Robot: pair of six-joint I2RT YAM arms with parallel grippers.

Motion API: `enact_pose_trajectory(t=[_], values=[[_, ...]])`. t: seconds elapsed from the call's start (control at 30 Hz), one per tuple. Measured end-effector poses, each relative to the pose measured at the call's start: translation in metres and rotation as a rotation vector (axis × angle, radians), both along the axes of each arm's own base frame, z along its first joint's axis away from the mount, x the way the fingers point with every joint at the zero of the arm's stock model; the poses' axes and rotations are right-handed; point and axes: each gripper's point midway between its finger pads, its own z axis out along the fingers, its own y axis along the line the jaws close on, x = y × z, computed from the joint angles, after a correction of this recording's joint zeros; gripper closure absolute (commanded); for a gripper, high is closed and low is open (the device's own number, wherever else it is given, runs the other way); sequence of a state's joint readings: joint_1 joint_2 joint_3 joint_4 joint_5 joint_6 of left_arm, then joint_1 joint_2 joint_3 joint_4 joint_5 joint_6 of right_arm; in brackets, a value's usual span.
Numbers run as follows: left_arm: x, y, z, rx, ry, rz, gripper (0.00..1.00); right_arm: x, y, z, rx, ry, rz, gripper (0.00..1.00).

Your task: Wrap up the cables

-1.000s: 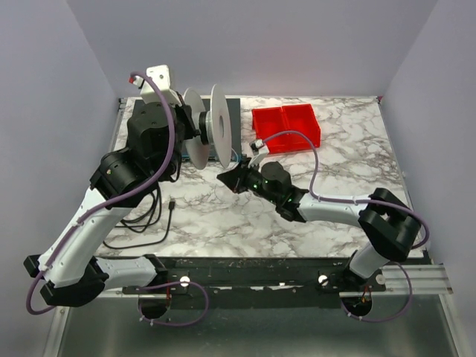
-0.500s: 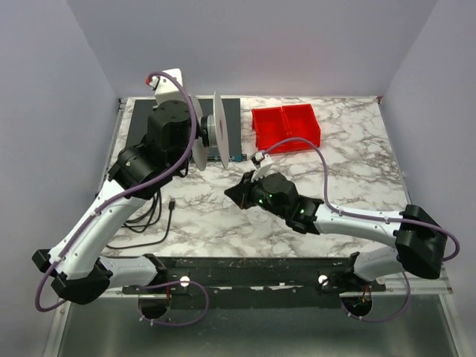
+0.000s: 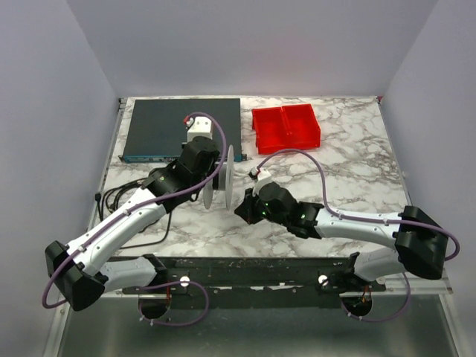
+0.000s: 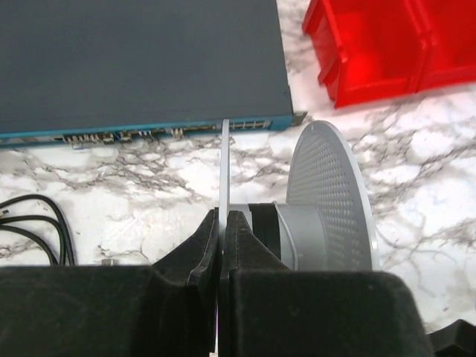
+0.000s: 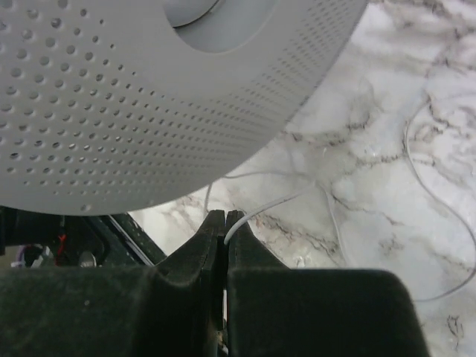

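Observation:
A spool [image 3: 225,175] with two white perforated flanges hangs over the middle of the table. My left gripper [image 3: 211,186] is shut on its thin left flange [image 4: 224,160]. The grey hub [image 4: 288,233] and the other flange [image 4: 332,195] lie to the right of the fingers. My right gripper [image 3: 240,210] sits just right of the spool and below it. In the right wrist view this gripper [image 5: 225,219] is shut on a thin white cable [image 5: 277,204], under the flange [image 5: 149,97]. Loose loops of the cable [image 5: 406,152] lie on the marble.
A dark flat box [image 3: 182,128] with a blue port strip [image 4: 149,132] lies at the back left. Two red bins [image 3: 286,126] stand at the back centre. Black cords [image 3: 123,204] lie on the left side of the marble table [image 3: 349,171].
My left arm has lowered the spool almost straight down. The right gripper has moved nearer with the cable.

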State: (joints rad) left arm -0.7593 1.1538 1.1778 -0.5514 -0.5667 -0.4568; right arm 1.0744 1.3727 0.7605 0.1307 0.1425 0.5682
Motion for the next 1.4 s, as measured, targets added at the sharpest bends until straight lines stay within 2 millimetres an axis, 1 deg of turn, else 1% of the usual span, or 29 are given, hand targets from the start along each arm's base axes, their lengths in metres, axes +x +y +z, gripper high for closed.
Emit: enact_pose_trajectory(t=[0.07,0.17,0.27,0.37,0.53,0.7,0.8,0.87,1.17,1.4], values=[[-0.003,-0.001,-0.022,0.012,0.026,-0.015,1.00,-0.005,-0.005,-0.013,-0.017,0.029,0.000,0.99],[-0.004,-0.002,-0.041,0.031,0.058,-0.024,1.00,-0.009,-0.008,-0.026,-0.034,0.063,-0.003,0.99],[-0.002,-0.005,-0.055,0.032,0.069,-0.024,1.00,-0.012,-0.008,-0.029,-0.030,0.083,-0.002,0.99],[0.001,-0.007,-0.062,0.025,0.075,-0.011,1.00,-0.014,-0.007,-0.029,-0.021,0.095,0.000,0.99],[0.014,-0.009,-0.068,0.037,0.080,0.053,1.00,-0.015,-0.007,-0.029,-0.017,0.102,0.004,0.99],[0.030,-0.016,-0.062,0.032,0.067,0.087,1.00,-0.017,-0.007,-0.030,-0.022,0.110,0.007,0.99],[0.036,-0.020,-0.060,0.029,0.058,0.095,1.00,-0.019,-0.007,-0.030,-0.018,0.118,0.009,0.99],[0.038,-0.021,-0.062,0.031,0.057,0.102,1.00,-0.021,-0.007,-0.028,-0.012,0.121,0.011,0.99],[0.043,-0.023,-0.076,0.058,0.080,0.113,1.00,-0.025,-0.009,-0.006,0.029,0.099,0.019,0.99],[0.047,-0.026,-0.080,0.044,0.066,0.111,1.00,-0.028,-0.010,0.012,0.051,0.085,0.028,0.99]])
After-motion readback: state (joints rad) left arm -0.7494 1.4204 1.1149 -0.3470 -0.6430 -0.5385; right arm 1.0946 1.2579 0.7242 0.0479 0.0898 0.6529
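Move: The spool, already pinched by its left flange, has its middle about 4 cm right of the left hand, 2 cm ahead and 4 cm below; the cable end in the right fingers is some 9 cm back, 10 cm right and 13 cm below that hand. From the right hand the spool's middle lies about 11 cm ahead, 6 cm left and 9 cm up. Beyond, the dark switch is centred 27 cm ahead, 11 cm left and 25 cm below the left hand, the red bin 27 cm ahead, 28 cm right and 24 cm below it. Keeping the spool's left flange pinched, the left hand first drops about 7 cm, then carries the spool forward some 5 cm towards the switch with a slight drift right, turning a few degrees counter-clockwise and sinking a last bit. The right hand, still shut on the cable end, dips about 3 cm with a small tip downward, eases back some 3 cm, away from the spool, and late on rises about 4 cm from its low point. ##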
